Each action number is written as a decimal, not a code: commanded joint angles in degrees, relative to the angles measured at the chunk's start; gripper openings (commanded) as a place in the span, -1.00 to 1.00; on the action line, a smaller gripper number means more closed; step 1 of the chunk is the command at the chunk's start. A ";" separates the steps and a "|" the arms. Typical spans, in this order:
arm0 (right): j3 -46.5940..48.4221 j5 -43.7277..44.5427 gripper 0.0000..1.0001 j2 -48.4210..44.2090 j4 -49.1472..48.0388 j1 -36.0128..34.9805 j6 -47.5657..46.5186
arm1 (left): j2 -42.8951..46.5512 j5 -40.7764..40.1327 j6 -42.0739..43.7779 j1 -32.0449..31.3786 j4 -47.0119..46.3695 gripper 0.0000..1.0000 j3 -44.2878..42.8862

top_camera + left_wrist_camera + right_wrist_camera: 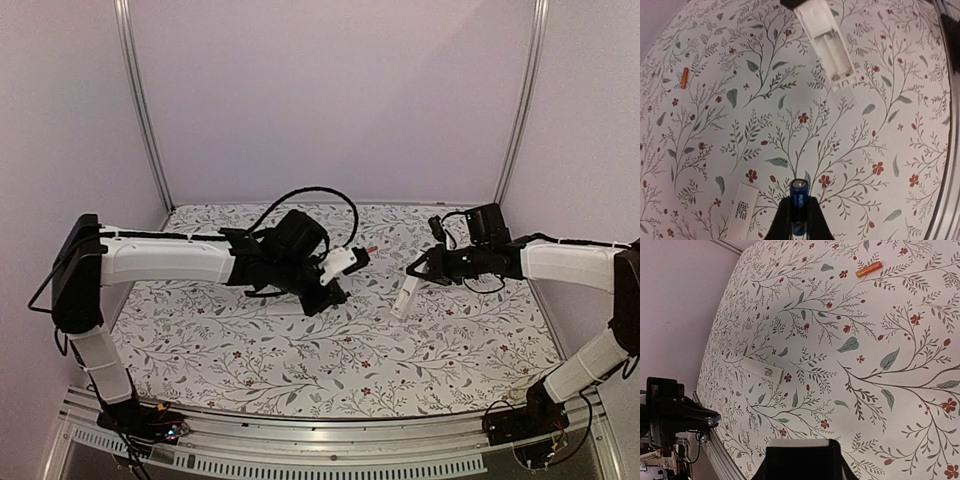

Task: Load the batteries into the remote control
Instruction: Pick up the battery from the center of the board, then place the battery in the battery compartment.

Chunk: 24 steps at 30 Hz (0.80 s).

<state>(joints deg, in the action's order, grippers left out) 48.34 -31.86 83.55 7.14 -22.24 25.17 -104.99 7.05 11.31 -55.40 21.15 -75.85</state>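
My left gripper (799, 202) is shut on the blue battery (799, 192), which stands up between the fingers above the floral table. The orange-red battery (684, 78) lies loose on the table to the far left, and shows too in the right wrist view (869, 269) and in the top view (372, 248). The white remote control (827, 42) hangs tilted ahead, its empty battery recess facing my left wrist camera. My right gripper (420, 270) is shut on the remote control (405, 297), and only its white end edge (799, 442) shows between the right fingers.
A flat white battery cover (743, 210) with a printed label lies on the table just left of my left gripper, also seen as the cover (763, 371) from the right wrist. The table's metal edge (952, 150) runs along the right. White walls enclose the back and sides.
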 commanded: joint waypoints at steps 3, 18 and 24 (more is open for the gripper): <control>3.21 -3.50 -1.00 2.58 -5.18 -2.80 5.52 | 7.08 1.63 -19.01 0.71 -37.51 -1.00 13.50; 5.96 -6.67 -1.00 6.74 -8.94 -5.32 11.99 | 0.63 4.00 -24.74 0.02 -48.67 -1.00 14.37; 6.25 -7.20 -1.00 6.78 -9.33 -5.36 13.08 | -1.42 2.52 -22.84 -1.02 -46.89 -1.00 12.60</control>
<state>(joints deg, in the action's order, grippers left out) 52.97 -37.76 89.76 -0.14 -27.22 36.73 -104.92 10.90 -13.13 -55.24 -26.17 -61.10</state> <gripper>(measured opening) 0.223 0.055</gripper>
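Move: The left hand already holds the blue battery. The open compartment of the remote control, gripped in the right hand, lies about 13 cm to the left hand's right, level fore-aft and nearly at its height. The orange battery lies some 23 cm ahead, 9 cm right and 11 cm below; the white cover about 4 cm ahead, 11 cm left, equally low. From the right hand, the blue battery is about 15 cm left, 7 cm back and slightly lower. The left fingers keep their pinch on the blue battery and the right ones keep hold of the remote control as the two come together. The left hand rises quickly about 7 cm, then eases down a little, going some 5 cm right towards the compartment and swinging its fingertips up roughly 35 degrees until they point nearly level to the right; meanwhile the right hand carries the remote about 5 cm left, slightly up. ##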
